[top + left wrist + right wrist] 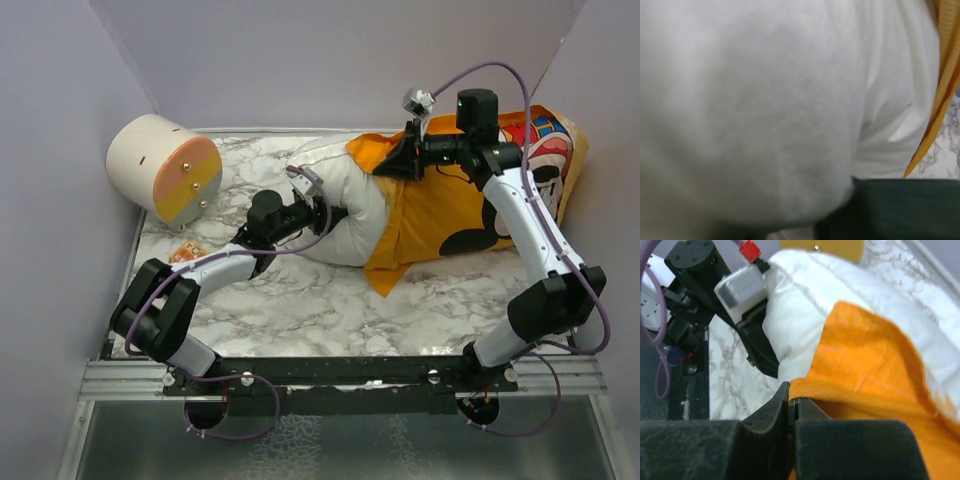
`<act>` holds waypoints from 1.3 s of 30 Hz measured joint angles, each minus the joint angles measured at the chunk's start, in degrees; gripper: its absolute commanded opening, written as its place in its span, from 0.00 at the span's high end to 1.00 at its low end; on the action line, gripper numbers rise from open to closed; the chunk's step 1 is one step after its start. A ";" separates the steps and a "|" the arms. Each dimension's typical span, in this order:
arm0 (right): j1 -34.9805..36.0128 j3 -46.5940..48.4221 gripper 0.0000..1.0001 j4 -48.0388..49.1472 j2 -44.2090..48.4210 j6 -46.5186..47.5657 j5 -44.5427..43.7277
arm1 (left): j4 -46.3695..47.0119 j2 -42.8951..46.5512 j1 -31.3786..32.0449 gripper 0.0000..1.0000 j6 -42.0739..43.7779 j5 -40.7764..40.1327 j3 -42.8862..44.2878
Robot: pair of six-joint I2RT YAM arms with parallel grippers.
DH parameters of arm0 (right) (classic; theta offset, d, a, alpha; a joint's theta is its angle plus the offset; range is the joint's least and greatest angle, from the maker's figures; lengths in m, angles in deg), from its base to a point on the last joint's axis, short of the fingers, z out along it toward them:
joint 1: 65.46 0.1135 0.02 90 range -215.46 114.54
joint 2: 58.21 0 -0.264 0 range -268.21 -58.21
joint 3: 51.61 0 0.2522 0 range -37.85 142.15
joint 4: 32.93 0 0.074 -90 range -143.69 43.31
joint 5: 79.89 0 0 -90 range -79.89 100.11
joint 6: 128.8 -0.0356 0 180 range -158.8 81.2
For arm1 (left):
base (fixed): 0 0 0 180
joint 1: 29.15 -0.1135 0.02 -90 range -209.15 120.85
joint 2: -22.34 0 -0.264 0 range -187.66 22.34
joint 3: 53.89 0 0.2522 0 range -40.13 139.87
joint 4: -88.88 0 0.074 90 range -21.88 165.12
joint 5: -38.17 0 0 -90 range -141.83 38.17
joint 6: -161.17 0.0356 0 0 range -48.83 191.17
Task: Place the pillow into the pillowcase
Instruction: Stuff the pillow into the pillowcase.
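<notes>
The white pillow [345, 205] lies across the marble tabletop, its right part inside the orange pillowcase [450, 215], which shows a Mickey face. My left gripper [322, 212] is pressed into the pillow's bare left end. In the left wrist view the pillow [765, 100] fills the frame, with one dark finger [905, 210] low right and the pillowcase edge [945, 75] at far right. The grip itself is hidden. My right gripper [400, 165] is at the case's open mouth. Its jaws [790, 390] are shut on the orange hem [870, 355], beside the pillow [805, 295].
A cream-and-orange cylinder [165, 168] lies at the back left. A small orange packet [188, 252] lies by the left arm. Lilac walls close in the back and both sides. The pillowcase's closed end leans on the right wall. A metal rail [340, 375] runs along the near edge.
</notes>
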 measured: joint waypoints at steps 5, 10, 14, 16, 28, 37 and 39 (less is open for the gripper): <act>7.06 23.21 0.99 -9.03 -11.63 1.38 -3.89 | -1.36 -3.13 -1.29 1.00 -4.68 3.91 8.33; 11.74 30.86 0.99 -10.64 -16.63 0.92 -4.22 | -0.39 -4.02 -0.96 1.00 -16.41 6.16 12.66; 12.44 30.60 0.98 -10.95 -17.84 -0.87 -6.19 | 3.93 -5.16 0.17 1.00 -26.05 5.77 9.88; 12.48 29.59 0.83 -11.61 -18.75 -1.38 -8.24 | 5.60 -5.53 0.92 1.00 -29.99 5.49 6.73; 14.99 5.16 0.07 -10.10 -3.96 8.13 -9.60 | 20.63 -4.96 7.17 1.00 -47.21 0.81 -5.99; 3.82 -14.47 0.03 -6.01 26.58 13.68 -11.23 | 22.49 -4.74 8.76 1.00 -49.46 -3.21 -6.73; 4.22 -19.74 0.03 -6.08 29.00 14.56 -15.45 | 22.49 -4.74 9.09 1.00 -49.44 -3.41 -6.73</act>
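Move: The exposed part of the white pillow is already at the left fingers, its middle about 3 cm ahead and 5 cm below that hand. The pillowcase mouth crosses it some 8 cm to the right and 3 cm ahead, about 2 cm down. The right hand keeps hold of the mouth's upper edge; from there the pillow's middle lies about 10 cm left, 3 cm back and 13 cm down, and the pillowcase body 20 cm right, 4 cm back and 15 cm down. The left fingers finish closing and pinch the pillow, lift about 7 cm, then lower again while drawing it some 8 cm back and a little right, tipping downward about 30 degrees. Meanwhile the right hand pulls the pillowcase edge left and up over the pillow, lowers it about 10 cm and opens wide, lets go, then withdraws back towards its base and right. ##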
